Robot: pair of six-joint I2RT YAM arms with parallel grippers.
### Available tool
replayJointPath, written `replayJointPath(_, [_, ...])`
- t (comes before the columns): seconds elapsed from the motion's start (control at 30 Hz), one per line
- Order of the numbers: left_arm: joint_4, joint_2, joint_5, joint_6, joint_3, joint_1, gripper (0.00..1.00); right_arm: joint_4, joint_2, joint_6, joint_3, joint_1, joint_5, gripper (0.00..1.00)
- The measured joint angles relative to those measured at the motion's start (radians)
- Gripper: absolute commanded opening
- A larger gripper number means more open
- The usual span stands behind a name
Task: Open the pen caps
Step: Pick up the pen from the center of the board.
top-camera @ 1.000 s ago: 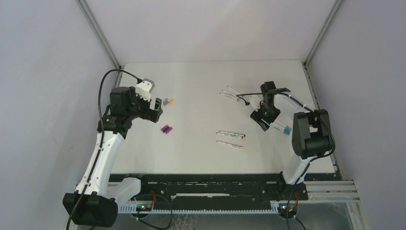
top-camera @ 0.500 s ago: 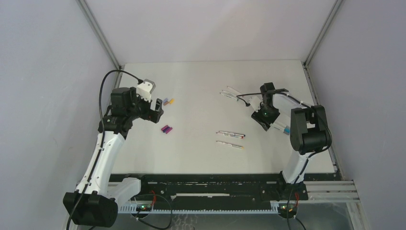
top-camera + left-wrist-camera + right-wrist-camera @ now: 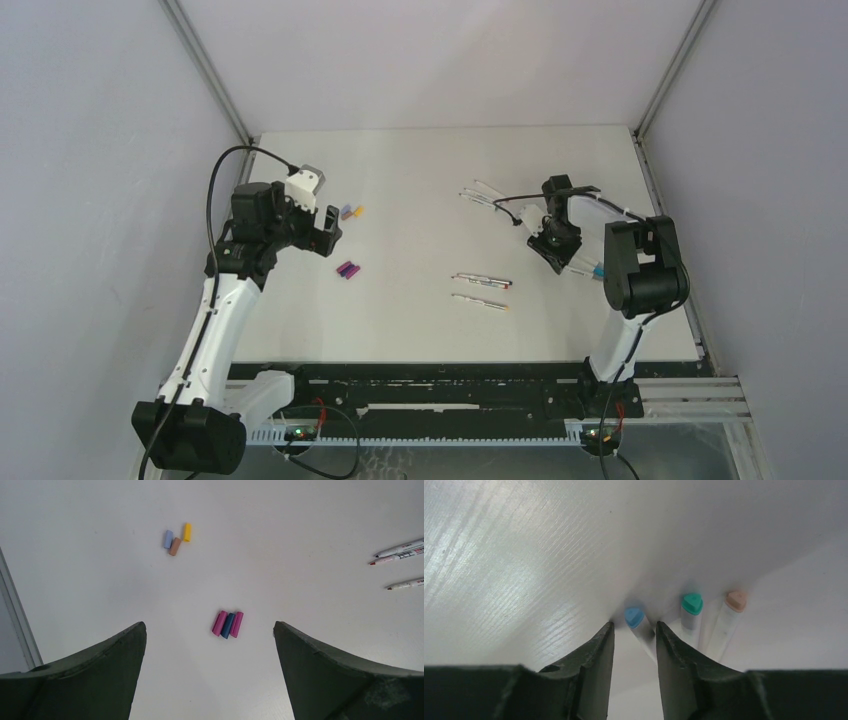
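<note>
Three loose pen caps (image 3: 227,624), two magenta and one blue, lie side by side on the table (image 3: 300,530); three more caps (image 3: 175,540), blue, brown and yellow, lie farther off. My left gripper (image 3: 209,625) hovers wide open above the magenta group (image 3: 347,270), holding nothing. My right gripper (image 3: 635,625) is down at the table with its narrowed jaws on either side of a white pen with a blue cap (image 3: 634,616); a gap shows beside one finger. Pens with a teal cap (image 3: 692,604) and a peach cap (image 3: 736,601) lie just to its right.
Three pens (image 3: 482,281) lie mid-table, with another three pens (image 3: 480,195) farther back near the right arm's cable. The table's right edge (image 3: 668,240) and the wall run close to the right arm.
The right gripper's jaws have narrowed around the blue-capped pen and the wrist has shifted slightly. The left arm has not moved.
</note>
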Motion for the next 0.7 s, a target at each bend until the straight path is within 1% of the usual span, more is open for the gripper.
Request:
replayJointPath(0.2, [0.0,0.0,0.001,0.0,0.0,0.0,1.0,-0.016,0.006,0.003,0.002,0.0,0.001,0.14])
replayJointPath(0.4, [0.0,0.0,0.006,0.0,0.0,0.0,1.0,-0.024,0.011,0.003,0.007,0.001,0.004,0.0])
replayJointPath(0.7, [0.0,0.0,0.026,0.0,0.0,0.0,1.0,-0.025,0.006,0.004,0.007,0.022,0.015,0.0])
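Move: The blue-ended pen lies across the gap just below the right hand, its blue end almost between the fingertips; its middle is about 5 cm to the right, 1 cm back and 1 cm down. The green-ended pen's middle lies some 6 cm right and 1 cm ahead, and the brown-ended pen's some 8 cm right and 2 cm ahead, both also on the table. From the left hand, the blue-ended pen is roughly 48 cm right, level ahead and 22 cm below. Staying low at the table and easing back only about half a centimetre, the right hand closes its half-open, downward-pointing fingers onto the blue-ended pen and pinches it close behind its blue end. The wrist hardly turns; the grip then holds, with a slight drift left and no lift yet. ##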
